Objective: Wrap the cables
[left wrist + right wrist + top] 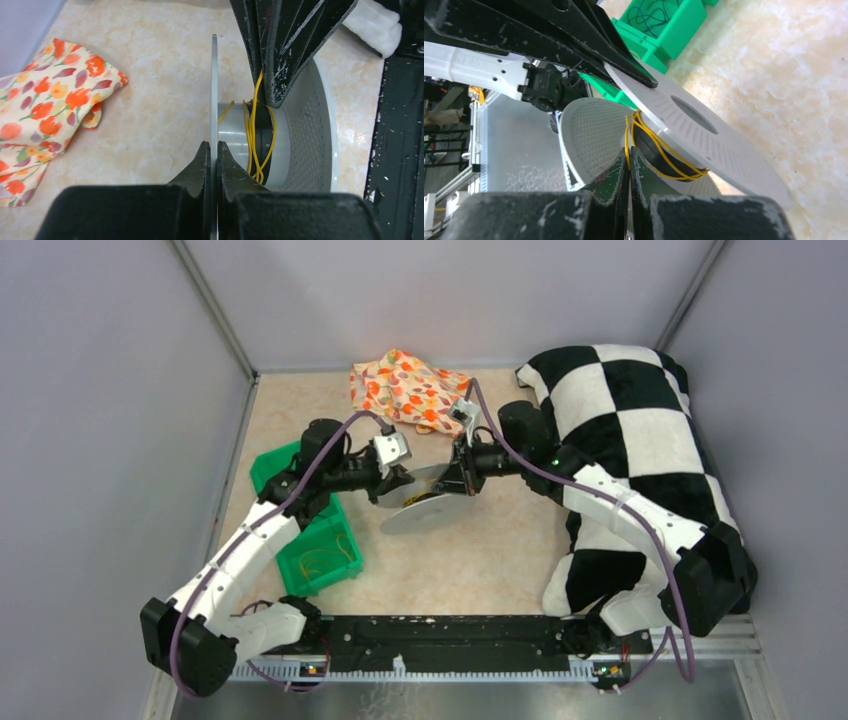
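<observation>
A grey plastic spool (432, 510) is held up over the table middle between both arms. My left gripper (214, 145) is shut on the thin rim of one spool flange (214, 85). Thin yellow cable (254, 132) runs in a few loose turns round the dark hub between the two flanges. My right gripper (629, 150) reaches into that gap, shut on the yellow cable (663, 156) right at the hub. In the left wrist view the right gripper's fingers (280, 60) come down from above onto the strand. In the top view the left gripper (400, 490) and right gripper (456, 485) meet at the spool.
A green bin (262, 472) with loose yellow wire inside stands left of the spool, under the left arm. A floral cloth (410, 390) lies at the back. A black-and-white checkered pillow (640, 430) fills the right side. Grey walls enclose the table.
</observation>
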Available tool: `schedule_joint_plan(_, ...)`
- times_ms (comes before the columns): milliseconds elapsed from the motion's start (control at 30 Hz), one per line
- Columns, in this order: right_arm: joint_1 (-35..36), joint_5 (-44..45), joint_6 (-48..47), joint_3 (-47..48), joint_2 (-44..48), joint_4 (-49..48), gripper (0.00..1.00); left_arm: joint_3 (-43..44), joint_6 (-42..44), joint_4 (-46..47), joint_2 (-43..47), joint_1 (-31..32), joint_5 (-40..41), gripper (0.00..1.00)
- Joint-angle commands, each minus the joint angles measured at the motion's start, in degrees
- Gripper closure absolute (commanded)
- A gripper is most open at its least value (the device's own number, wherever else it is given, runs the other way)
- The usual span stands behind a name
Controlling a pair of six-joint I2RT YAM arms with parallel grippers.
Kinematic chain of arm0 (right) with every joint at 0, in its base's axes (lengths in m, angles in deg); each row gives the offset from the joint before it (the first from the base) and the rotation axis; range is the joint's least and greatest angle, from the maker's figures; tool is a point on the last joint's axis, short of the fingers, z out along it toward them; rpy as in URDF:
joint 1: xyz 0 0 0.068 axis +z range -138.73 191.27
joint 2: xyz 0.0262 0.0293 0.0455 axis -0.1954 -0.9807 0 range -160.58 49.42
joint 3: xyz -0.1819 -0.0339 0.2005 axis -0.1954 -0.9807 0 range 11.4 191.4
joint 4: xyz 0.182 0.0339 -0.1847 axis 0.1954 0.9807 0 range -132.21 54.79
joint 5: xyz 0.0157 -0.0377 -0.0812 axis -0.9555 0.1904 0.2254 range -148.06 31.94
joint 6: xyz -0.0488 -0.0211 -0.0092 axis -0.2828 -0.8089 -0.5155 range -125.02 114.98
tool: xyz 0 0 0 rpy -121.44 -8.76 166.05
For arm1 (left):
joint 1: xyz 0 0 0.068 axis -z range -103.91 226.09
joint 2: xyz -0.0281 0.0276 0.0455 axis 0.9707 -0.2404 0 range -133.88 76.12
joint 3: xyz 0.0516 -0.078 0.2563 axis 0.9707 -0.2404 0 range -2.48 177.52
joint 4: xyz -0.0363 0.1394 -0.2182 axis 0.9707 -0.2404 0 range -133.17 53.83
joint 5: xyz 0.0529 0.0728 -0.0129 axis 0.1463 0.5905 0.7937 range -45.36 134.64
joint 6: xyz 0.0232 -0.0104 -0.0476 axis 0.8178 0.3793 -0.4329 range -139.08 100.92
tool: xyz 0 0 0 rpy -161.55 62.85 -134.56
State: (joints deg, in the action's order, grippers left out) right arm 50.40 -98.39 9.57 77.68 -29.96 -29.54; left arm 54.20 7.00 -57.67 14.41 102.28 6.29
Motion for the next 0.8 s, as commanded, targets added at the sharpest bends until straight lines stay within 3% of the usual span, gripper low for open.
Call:
schedule_joint_plan(0,-0.6,0.9,-2.9,-3.2,2.3,-1.5,1.0,1.4,-1.5,7.5,-1.2,0.2,-5.2,1.0)
schedule_joint_plan(267,-0.9,3.1,-7.0,-9.8,3.1,-3.9,1.0,3.7,-5.4,5.7,-10.1,0.2,-13.6,1.0)
schedule_joint_plan(433,-2.4,-0.7,-8.4,-13.4,2.4,-5.1,1.0,9.4,-3.1,-1.8,-17.3,0.1,-19.0,1.0)
schedule_joint_plan(767,-4.4,-1.6,-4.7,-17.3,0.4,-8.8,1.0,16.7,-1.9,-5.1,-31.7,0.2,-21.7,1.0)
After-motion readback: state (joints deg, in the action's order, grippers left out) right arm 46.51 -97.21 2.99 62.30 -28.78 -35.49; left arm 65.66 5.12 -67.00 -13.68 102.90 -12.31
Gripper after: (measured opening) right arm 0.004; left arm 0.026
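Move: The left gripper already holds the spool's far flange by the rim. The spool's middle lies about 5 cm to this hand's right, 2 cm back and 6 cm below. The yellow cable in the right fingers is some 6 cm right and 2 cm back. The green bin lies roughly 20 cm left, 5 cm back; the flowered cloth 21 cm ahead, 1 cm right, both some 22 cm lower. From the right hand, the spool's middle is 2 cm left, level fore and aft, 5 cm down. Lower both grippers together towards the table while keeping both grips. Bring the left gripper about 8 cm down and 5 cm right, tipping it some 30 degrees so the spool's near flange turns its face upward, with a small clockwise turn. Take the right gripper down about 9 cm and 4 cm right, its closed fingers still pinching the yellow cable between the flanges. ##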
